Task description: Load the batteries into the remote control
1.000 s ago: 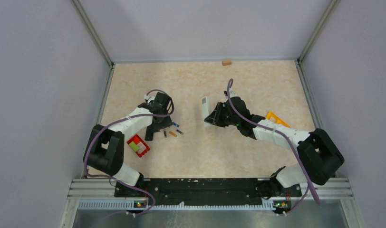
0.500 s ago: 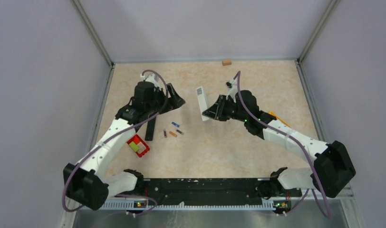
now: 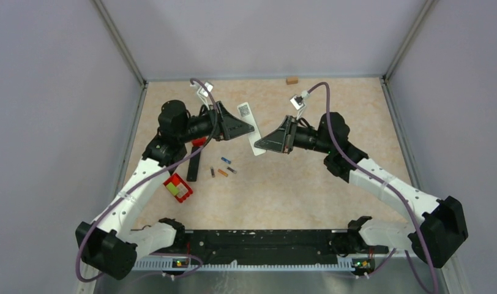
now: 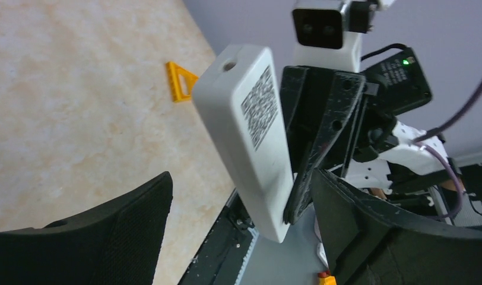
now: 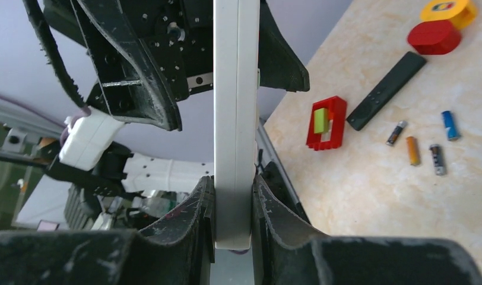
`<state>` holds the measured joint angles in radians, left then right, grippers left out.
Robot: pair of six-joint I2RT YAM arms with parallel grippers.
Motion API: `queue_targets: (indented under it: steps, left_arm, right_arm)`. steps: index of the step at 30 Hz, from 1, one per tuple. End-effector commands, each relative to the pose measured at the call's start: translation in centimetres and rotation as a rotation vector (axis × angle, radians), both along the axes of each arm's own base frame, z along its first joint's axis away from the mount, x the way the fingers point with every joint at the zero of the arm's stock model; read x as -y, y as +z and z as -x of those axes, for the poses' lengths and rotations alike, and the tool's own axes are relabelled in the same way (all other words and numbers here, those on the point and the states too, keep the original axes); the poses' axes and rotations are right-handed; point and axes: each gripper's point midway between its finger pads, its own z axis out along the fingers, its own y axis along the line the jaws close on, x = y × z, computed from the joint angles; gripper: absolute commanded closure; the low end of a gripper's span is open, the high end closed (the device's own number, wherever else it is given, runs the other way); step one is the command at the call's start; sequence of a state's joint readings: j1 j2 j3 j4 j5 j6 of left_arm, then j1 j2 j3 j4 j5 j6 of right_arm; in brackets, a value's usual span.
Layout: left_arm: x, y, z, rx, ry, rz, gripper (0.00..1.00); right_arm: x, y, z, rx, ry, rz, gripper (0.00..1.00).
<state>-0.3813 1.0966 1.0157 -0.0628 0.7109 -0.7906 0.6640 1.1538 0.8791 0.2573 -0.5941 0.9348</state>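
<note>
My right gripper is shut on the lower end of the white remote control, holding it in the air over the table's middle. The remote's QR label faces the left wrist camera. My left gripper is open, its fingers standing on either side of the remote with gaps. Several batteries lie on the table below: a blue one, an orange one and two dark ones.
A long black bar lies left of the batteries. A red block with a green piece sits nearer the front. A small brown block rests at the back edge. An orange triangle lies on the table.
My left arm has lifted off the table by the black bar, swung right to the remote, and its gripper has opened. My right arm has raised the remote and carried it leftward.
</note>
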Motion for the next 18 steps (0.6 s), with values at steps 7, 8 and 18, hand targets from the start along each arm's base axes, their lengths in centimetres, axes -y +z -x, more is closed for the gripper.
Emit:
queue_targets:
  steps: [7, 8, 18]
  left_arm:
    - [1.3, 6.3, 3.3, 0.011, -0.196, 0.225, 0.33]
    - [1.3, 6.4, 3.2, 0.012, -0.198, 0.225, 0.38]
    - [1.8, 5.8, 2.3, 0.047, -0.213, 0.219, 1.00]
  right_arm:
    - [-0.4, 5.1, 2.4, 0.121, 0.160, -0.153, 1.00]
    - [-0.5, 5.1, 2.5, 0.117, 0.169, -0.153, 1.00]
    - [-0.7, 5.1, 2.0, 0.071, 0.161, -0.140, 0.80]
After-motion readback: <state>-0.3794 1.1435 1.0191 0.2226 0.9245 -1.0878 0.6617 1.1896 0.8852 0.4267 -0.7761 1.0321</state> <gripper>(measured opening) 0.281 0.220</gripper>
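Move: The white remote control lies nearly flat in the air with its middle about 3 cm right of the left hand, 1 cm back and 1 cm above; its near end is in the right hand, from which its middle is some 6 cm ahead and 3 cm left at the same height. On the table, roughly 31 cm below the left hand, the blue battery lies about 7 cm ahead and 8 cm left, the orange battery 1 cm ahead and 9 cm left. The white remote control gets a second grip: the left hand rises about 5 cm, easing back and slightly right onto it, its fingertips tilting up and swinging clockwise some 10 degrees each, while its wide-open fingers close from above and below on the stretch beyond the right hand. The right hand keeps its pinch on the near end, drawing back and up about 2.5 cm each and turning slightly counter-clockwise. ##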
